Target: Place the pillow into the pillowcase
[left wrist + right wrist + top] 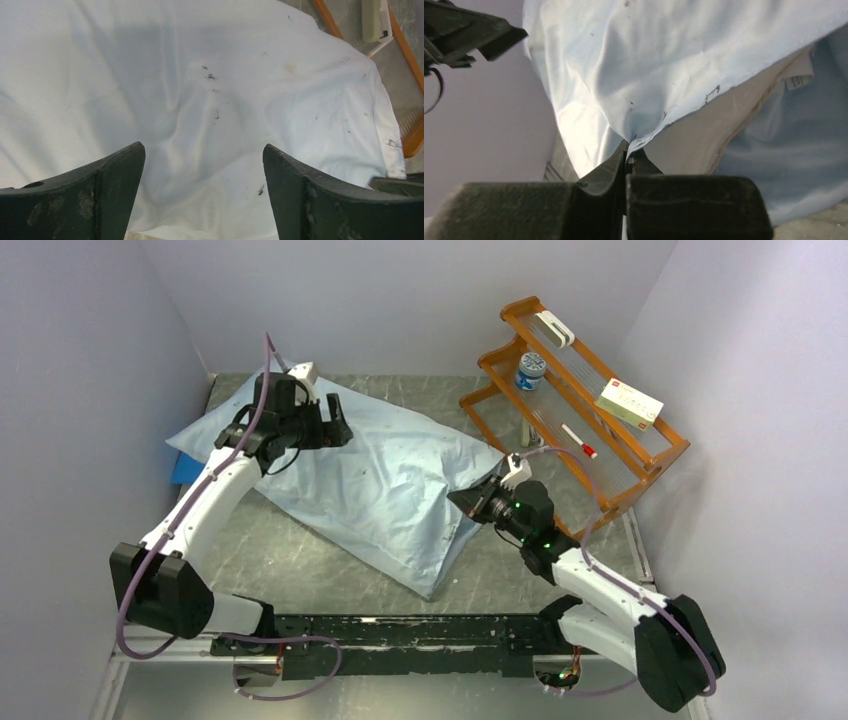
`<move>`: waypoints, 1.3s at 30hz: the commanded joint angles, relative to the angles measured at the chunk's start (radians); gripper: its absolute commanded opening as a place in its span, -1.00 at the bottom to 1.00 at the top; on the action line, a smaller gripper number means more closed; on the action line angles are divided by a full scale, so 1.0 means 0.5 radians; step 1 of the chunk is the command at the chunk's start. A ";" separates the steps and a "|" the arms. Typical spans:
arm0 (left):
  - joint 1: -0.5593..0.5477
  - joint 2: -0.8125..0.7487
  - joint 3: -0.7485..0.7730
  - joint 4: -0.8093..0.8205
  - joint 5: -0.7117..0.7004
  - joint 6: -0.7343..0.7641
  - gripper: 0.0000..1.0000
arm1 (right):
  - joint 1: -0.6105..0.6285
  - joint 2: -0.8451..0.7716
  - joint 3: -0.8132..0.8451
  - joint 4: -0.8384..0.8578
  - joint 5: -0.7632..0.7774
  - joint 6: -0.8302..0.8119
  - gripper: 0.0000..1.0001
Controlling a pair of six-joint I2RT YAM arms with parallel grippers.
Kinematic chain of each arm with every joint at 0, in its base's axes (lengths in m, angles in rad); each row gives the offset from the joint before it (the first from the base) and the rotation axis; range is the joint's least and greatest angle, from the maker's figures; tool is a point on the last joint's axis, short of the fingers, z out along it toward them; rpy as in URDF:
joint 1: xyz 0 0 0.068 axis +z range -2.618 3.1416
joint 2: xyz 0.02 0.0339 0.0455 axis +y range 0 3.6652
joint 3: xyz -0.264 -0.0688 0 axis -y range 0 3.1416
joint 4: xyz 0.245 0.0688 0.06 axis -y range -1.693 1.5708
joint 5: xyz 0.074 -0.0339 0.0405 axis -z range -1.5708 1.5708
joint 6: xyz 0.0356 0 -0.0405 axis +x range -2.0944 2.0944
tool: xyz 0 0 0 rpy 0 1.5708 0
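Observation:
The pale blue pillowcase (370,480) lies wrinkled and bulging across the table. My right gripper (470,502) is shut on the hem of its open right end. In the right wrist view the hem (674,122) runs into my closed gripper (626,157), and the white pillow (704,135) shows inside the opening, between the upper and lower cloth layers. My left gripper (335,425) is open and empty over the case's upper middle part. Its wrist view shows the specked cloth (210,100) between the spread fingers (300,190).
An orange-brown wooden rack (518,306) stands at the back right, close behind my right gripper, holding a blue-lidded jar (531,368), a box (629,403) and a red-tipped pen (580,442). A bright blue mat (184,470) peeks out at the case's left. Walls enclose three sides.

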 commanded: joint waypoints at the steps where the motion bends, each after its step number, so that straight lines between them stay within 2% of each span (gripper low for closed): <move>1: 0.009 0.034 0.134 -0.058 -0.145 -0.030 0.84 | 0.010 -0.214 0.224 -0.514 0.061 -0.101 -1.00; 4: 0.024 0.097 0.364 -0.214 -0.274 -0.040 0.88 | 0.027 -0.456 0.507 -1.275 0.126 -0.160 -1.00; 6: 0.046 0.139 0.470 -0.269 -0.370 -0.042 0.90 | 0.055 -0.631 0.501 -1.564 0.233 -0.146 -1.00; 8: 0.077 0.176 0.509 -0.252 -0.370 -0.068 0.90 | 0.058 -0.741 0.323 -1.667 0.248 -0.090 -1.00; 12: 0.170 0.267 0.494 -0.157 -0.254 -0.118 0.88 | 0.104 -0.822 -0.048 -1.619 0.217 0.114 -1.00; 17: 0.240 0.412 0.533 -0.132 -0.272 -0.096 0.89 | 0.172 -0.997 -0.062 -1.980 0.685 0.297 -1.00; 19: 0.285 0.461 0.482 -0.077 -0.331 -0.113 0.90 | 0.173 -1.053 -0.145 -1.949 0.684 0.380 -1.00; 23: 0.424 0.594 0.413 -0.034 -0.403 -0.162 0.92 | 0.201 -1.033 -0.365 -1.598 0.447 0.414 -1.00; 27: 0.535 0.637 0.273 0.040 -0.541 -0.150 0.93 | 0.211 -1.014 -0.342 -1.357 0.384 0.306 -1.00; 28: 0.552 0.637 0.233 0.063 -0.630 -0.140 0.93 | 0.211 -1.020 -0.298 -1.354 0.384 0.300 -0.93; 29: 0.565 0.644 0.219 0.062 -0.694 -0.136 0.93 | 0.213 -1.025 -0.241 -1.373 0.400 0.288 -0.69; 30: 0.567 0.651 0.217 0.059 -0.751 -0.141 0.93 | 0.212 -1.020 -0.169 -1.429 0.464 0.272 -0.30; 31: 0.616 0.653 0.214 0.078 -0.797 -0.145 0.93 | 0.212 -1.012 -0.086 -1.509 0.519 0.264 -0.08; 32: 0.638 0.651 0.211 0.111 -0.833 -0.150 0.93 | 0.211 -1.004 -0.016 -1.591 0.566 0.252 0.05; 36: 0.676 0.687 0.208 0.315 -0.884 -0.116 0.93 | 0.211 -1.038 0.151 -1.729 0.602 0.182 0.27; 39: 0.678 0.901 0.398 0.155 -0.904 -0.095 0.94 | 0.211 -1.069 0.226 -1.721 0.547 0.130 0.36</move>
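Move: Already pinched in the right hand is the upper hem of the pillowcase's mouth. The mouth's near corner lies roughly 21 cm back, 5 cm left and 12 cm below that hand; its far corner some 14 cm ahead, 12 cm right and 9 cm lower. The left hand hovers empty: the pillowcase's far-left end is about 12 cm ahead, 19 cm left and 10 cm down, the blue board some 31 cm left, 3 cm back and 21 cm below. Lifting the pinched hem about 8 cm, the right hand draws it back and right over the pillow end, brings it down below its starting height, then opens, lets go and rises. The open left hand goes up briefly, then sweeps left and forward some 20 cm while sinking, turning about 35 degrees counter-clockwise, until its fingertips come onto the pillowcase's far-left end. ##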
